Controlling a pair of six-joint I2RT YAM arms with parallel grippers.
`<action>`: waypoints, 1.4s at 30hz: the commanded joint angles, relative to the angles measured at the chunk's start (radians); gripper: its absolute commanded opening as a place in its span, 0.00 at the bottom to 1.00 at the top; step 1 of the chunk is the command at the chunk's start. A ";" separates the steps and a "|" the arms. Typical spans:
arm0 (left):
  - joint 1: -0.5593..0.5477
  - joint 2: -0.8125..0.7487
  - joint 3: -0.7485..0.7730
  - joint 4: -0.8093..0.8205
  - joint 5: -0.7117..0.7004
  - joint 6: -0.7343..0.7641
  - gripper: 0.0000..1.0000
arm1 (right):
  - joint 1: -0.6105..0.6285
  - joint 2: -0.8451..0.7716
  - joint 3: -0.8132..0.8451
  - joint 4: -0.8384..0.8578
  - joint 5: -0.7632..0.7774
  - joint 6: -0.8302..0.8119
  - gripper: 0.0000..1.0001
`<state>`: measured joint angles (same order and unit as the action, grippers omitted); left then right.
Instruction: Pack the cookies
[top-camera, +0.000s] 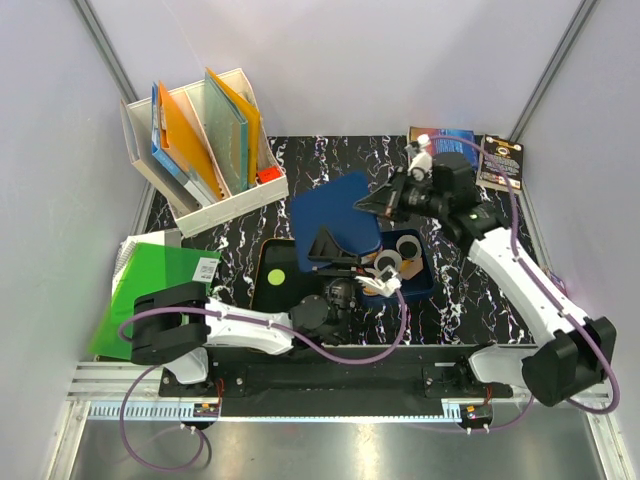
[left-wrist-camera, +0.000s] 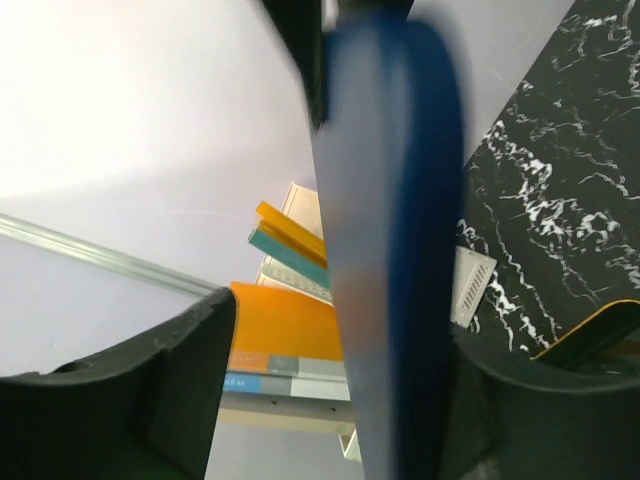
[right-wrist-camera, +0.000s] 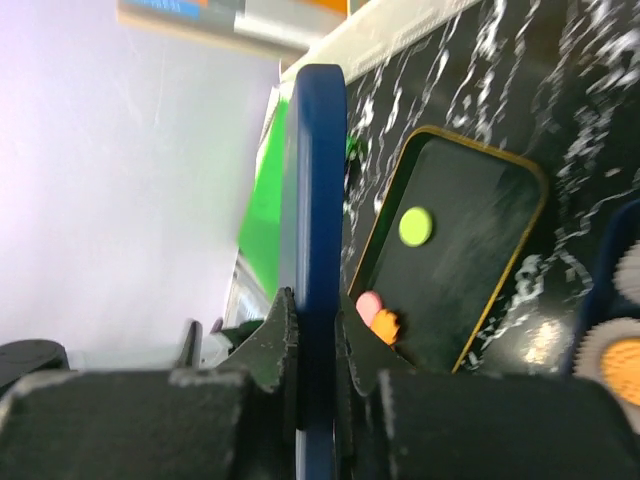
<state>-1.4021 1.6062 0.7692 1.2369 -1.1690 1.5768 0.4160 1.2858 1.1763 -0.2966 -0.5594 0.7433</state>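
Note:
My right gripper (top-camera: 384, 203) (right-wrist-camera: 318, 335) is shut on the edge of a blue lid (top-camera: 335, 215) (right-wrist-camera: 318, 180) and holds it roughly flat above the table. The left gripper (top-camera: 330, 250) (left-wrist-camera: 335, 400) is open, and the lid (left-wrist-camera: 400, 250) is between its fingers with a gap on the left side. On the black gold-rimmed tray (top-camera: 262, 290) (right-wrist-camera: 470, 290) lie a green cookie (top-camera: 277, 275) (right-wrist-camera: 415, 227), a pink cookie (right-wrist-camera: 368, 303) and an orange cookie (right-wrist-camera: 388, 324). A blue box (top-camera: 428, 282) holds white cup liners, one with an orange cookie (right-wrist-camera: 625, 357).
A white file holder (top-camera: 225, 205) with orange and blue folders stands at the back left. A green folder (top-camera: 150, 285) lies at the left edge. Two booklets (top-camera: 498, 160) lie at the back right. Grey walls close in on three sides.

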 joint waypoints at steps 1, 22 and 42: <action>0.003 -0.061 -0.011 0.429 -0.070 0.008 0.79 | -0.074 -0.091 0.037 -0.015 0.049 -0.088 0.00; 0.009 -0.141 -0.157 0.431 -0.308 -0.080 0.99 | -0.266 -0.192 0.065 -0.237 0.306 -0.188 0.00; 0.046 -0.302 -0.091 0.431 -0.474 -0.311 0.99 | -0.342 -0.212 -0.072 -0.207 0.127 -0.291 0.13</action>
<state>-1.3605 1.3499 0.6338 1.2564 -1.4776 1.3365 0.0906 1.0843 1.0916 -0.5724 -0.2779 0.4931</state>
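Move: The right hand grips the navy lid, whose container lies about 9 cm to its right, 2 cm back and roughly 24 cm below. The black cookie tray is some 18 cm to this hand's left and 9 cm back, with the green cookie on it about 22 cm left and 3 cm back. From the left hand, the container is roughly 17 cm right, 7 cm ahead and 23 cm down, while the tray lies 11 cm left, 3 cm back. Keeping its pinch on the lid's edge, the right hand carries it some 16 cm right, over the open container, first rising a little, then sinking to end slightly lower; the wrist swings clockwise nearly 30 degrees and the fingers tip further down. The left hand, already partly open around the lid, spreads fully and draws off leftward over the tray, rolling as it leaves. ##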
